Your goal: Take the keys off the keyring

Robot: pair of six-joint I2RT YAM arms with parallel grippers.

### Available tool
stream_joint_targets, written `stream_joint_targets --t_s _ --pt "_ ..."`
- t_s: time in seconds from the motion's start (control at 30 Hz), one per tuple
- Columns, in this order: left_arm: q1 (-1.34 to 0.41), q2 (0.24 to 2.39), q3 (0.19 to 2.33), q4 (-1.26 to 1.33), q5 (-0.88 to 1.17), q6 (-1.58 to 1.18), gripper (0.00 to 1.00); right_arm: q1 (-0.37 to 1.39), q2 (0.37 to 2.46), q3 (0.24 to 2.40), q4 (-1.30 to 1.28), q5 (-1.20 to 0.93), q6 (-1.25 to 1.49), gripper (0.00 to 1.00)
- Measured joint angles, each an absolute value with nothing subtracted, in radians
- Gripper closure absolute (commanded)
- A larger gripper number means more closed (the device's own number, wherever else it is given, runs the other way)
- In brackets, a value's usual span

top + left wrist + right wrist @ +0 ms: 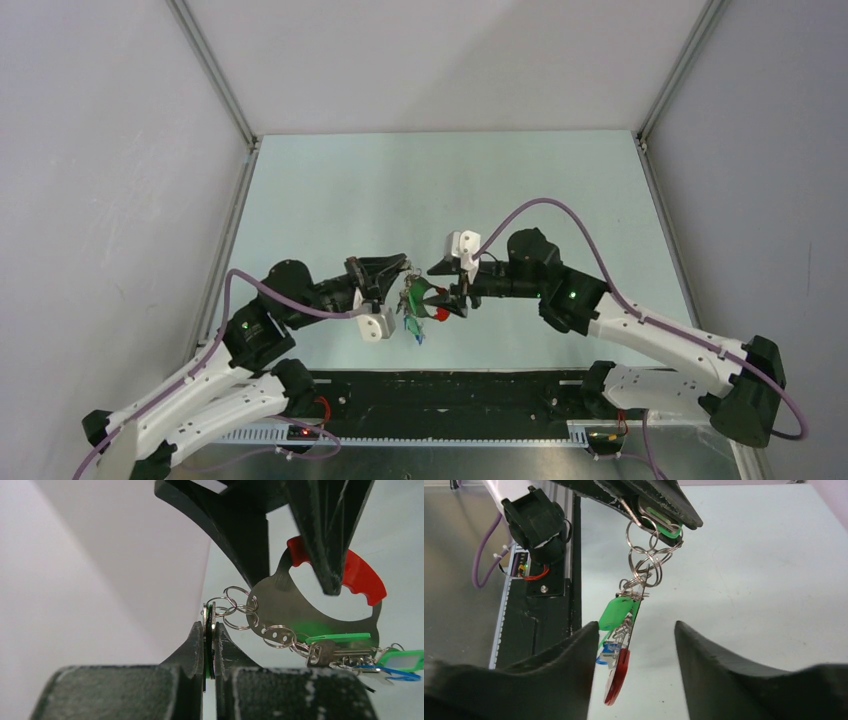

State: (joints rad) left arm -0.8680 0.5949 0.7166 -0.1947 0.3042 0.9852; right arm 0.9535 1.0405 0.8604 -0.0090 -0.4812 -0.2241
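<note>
The keyring is a flat silver crescent with a red grip, hanging in the air. Small split rings chain it to the keys, which carry green and blue tags. My left gripper is shut on a flat green-tagged key at the chain's top end. It shows at mid table in the top view. My right gripper is open, its fingers on either side of the keyring's red grip without touching it. In the top view the right gripper faces the left one, with the keys hanging between them.
A pale green table lies below, walled by white panels on three sides. A black base rail runs along the near edge. The left arm's black joint and purple cable are at the upper left of the right wrist view.
</note>
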Motion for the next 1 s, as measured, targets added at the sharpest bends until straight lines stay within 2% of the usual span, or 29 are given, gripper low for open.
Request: stream_joint_targets --t_s 0.03,0.1,0.17,0.3,0.43,0.5,0.57,0.7,1.0 --pt "-0.868 0.595 0.717 -0.196 0.305 0.983 1.0 0.958 1.05 0.86 -0.005 -0.474 -0.234 0.77" --pt "-0.868 0.594 0.718 -0.198 0.309 0.976 1.0 0.966 1.069 0.86 0.008 -0.453 -0.247 0.99" --pt "-0.868 0.591 0.719 -0.201 0.308 0.966 1.0 0.968 1.079 0.86 0.019 -0.434 -0.244 1.0" --pt "-0.868 0.567 0.72 -0.208 0.292 0.916 0.9 0.971 1.066 0.86 0.036 -0.372 -0.288 1.0" --pt "-0.868 0.537 0.72 -0.205 0.291 0.816 0.69 0.983 1.011 0.861 0.044 -0.29 -0.393 1.0" --pt "-0.868 0.521 0.72 -0.201 0.293 0.763 0.54 0.983 0.994 0.867 0.043 -0.239 -0.463 1.0" --pt "-0.868 0.502 0.72 -0.192 0.292 0.701 0.46 0.984 0.995 0.889 0.041 -0.186 -0.544 1.0" --pt "-0.868 0.496 0.72 -0.168 0.265 0.593 0.4 0.998 1.018 0.94 0.055 -0.105 -0.719 1.0" --pt "-0.868 0.531 0.72 -0.096 0.186 0.368 0.36 1.021 1.065 0.971 0.192 -0.054 -1.12 1.0"
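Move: The keyring's red handle hangs just under the open right fingers, its middle about 4 cm below that hand and 1 cm back and right; the plate's upper edge already reaches between them. The key clamped in the left fingers is some 6 cm left, 3 cm farther out and 4 cm above the right hand; the loose keys dangle 4 cm left, 3 cm back and 6 cm below it. From the left hand the handle lies about 7 cm right, 4 cm back and 8 cm down. The keyring is pinched by the right fingers at its red-handled part, then the left fingers open wide and let go of their key, backing off a couple of centimetres up and back while the wrist rolls some 35 degrees. The right hand, keeping its pinch, carries the keyring up about 12 cm and forward 8 cm, away from the left, rolling nearly 60 degrees. ##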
